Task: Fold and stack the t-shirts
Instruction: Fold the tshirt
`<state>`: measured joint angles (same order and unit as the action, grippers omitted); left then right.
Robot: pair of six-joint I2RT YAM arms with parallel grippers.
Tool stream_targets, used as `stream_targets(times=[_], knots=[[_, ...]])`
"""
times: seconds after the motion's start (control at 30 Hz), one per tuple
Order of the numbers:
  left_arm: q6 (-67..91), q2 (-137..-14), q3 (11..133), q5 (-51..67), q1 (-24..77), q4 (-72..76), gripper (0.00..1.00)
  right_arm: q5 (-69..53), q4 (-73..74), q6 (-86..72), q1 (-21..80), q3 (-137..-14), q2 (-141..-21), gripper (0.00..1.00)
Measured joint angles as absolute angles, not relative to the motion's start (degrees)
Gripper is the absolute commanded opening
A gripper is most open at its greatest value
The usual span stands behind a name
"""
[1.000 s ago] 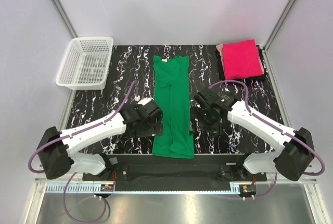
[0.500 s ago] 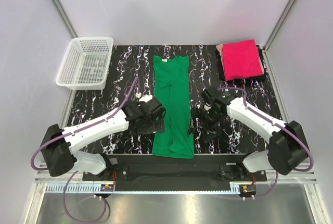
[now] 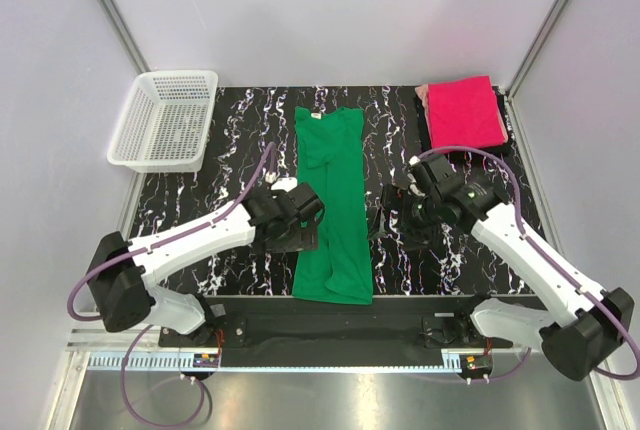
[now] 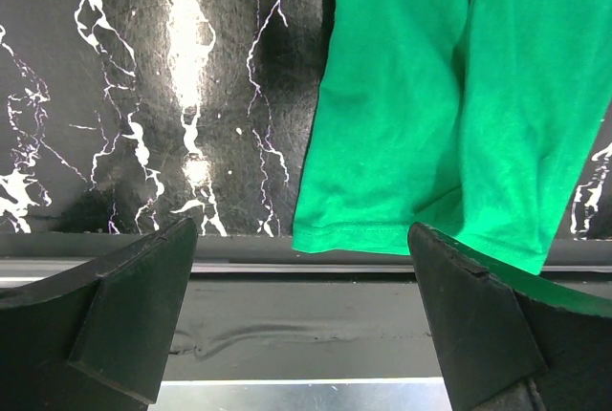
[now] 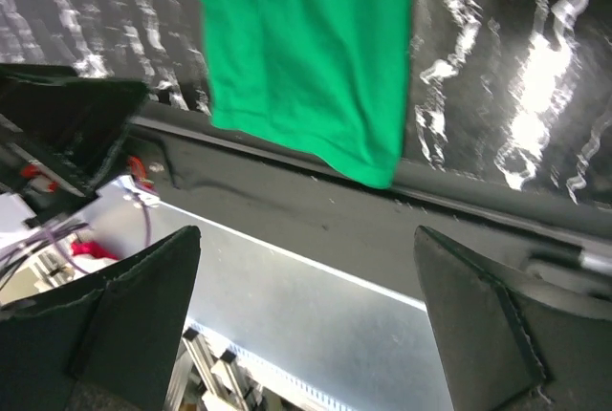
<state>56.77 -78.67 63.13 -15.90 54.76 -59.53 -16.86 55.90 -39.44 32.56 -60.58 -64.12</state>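
Observation:
A bright green t-shirt (image 3: 333, 200) lies folded lengthwise into a long strip down the middle of the black marbled table, neck label at the far end, hem at the near edge. A hot pink t-shirt (image 3: 464, 112) sits folded at the back right. My left gripper (image 3: 293, 233) hovers open just left of the green strip; its wrist view shows the green hem (image 4: 430, 143) beyond the spread left gripper (image 4: 306, 335). My right gripper (image 3: 397, 220) is open just right of the strip, nothing between its fingers (image 5: 488, 335), with the green hem (image 5: 306, 57) ahead.
A white mesh basket (image 3: 165, 120) stands at the back left. The pink shirt rests on a dark layer (image 3: 470, 148). The table's near edge is a dark rail (image 3: 340, 320), with a metal ledge below. Grey walls enclose three sides.
The right arm has swung its elbow outward and its gripper drifted slightly right and back. The left gripper edged a little up and back. Both shirts lie unmoved.

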Motion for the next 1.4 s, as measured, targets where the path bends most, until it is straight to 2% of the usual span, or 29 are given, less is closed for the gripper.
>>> stream_targets(times=[0.2, 0.47, 0.7, 0.9, 1.17, 1.4], knots=[[56.51, -79.75, 63.4, -16.12, 54.74, -60.23, 0.99, -14.96, 59.88, -39.55, 32.45, -62.52, -66.26, 1.0], [56.51, -79.75, 63.4, -16.16, 54.59, -60.42, 0.99, -12.01, 60.05, -41.71, 32.21, -62.72, -55.86, 1.0], [56.53, -79.75, 63.4, -16.16, 54.41, -60.51, 0.99, -12.19, 60.38, -42.41, 32.18, -62.65, -62.59, 1.0], [56.51, -79.75, 63.37, -16.16, 54.37, -60.53, 0.99, -12.67, 60.14, -42.74, 32.18, -62.65, -60.77, 1.0], [55.77, -80.53, 63.4, -16.12, 54.11, -60.55, 0.99, -14.68, 54.15, -43.35, 32.14, -62.52, -50.96, 1.0], [54.85, -82.83, 63.64, -16.08, 53.67, -60.62, 0.99, -18.55, 50.26, -42.37, 32.1, -62.28, -54.06, 1.0]])
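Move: The near-left corner of the folded t-shirt lies about 10 cm back from the left hand, in line with it sideways and some 10 cm below; the near-right corner is about 11 cm back, 4 cm left and 17 cm below the right hand. The white basket stands roughly 28 cm ahead and 32 cm left of the left hand, at about table height; the red pile is some 29 cm ahead and 20 cm right of the right hand, 15 cm lower. The empty right hand bobs up about 3 cm while drifting 2 cm right, sinks back most of that, then lifts away from the t-shirt's near-right corner to end some 6.5 cm higher, swinging back left as its fingertips tilt roughly 15 degrees forward and to the left. The left hand, also empty and wide open, all but hovers above the shirt's left edge and only late sinks about 1.5 cm with a slight tilt; neither hand touches the cloth, and both grippers stay open. ##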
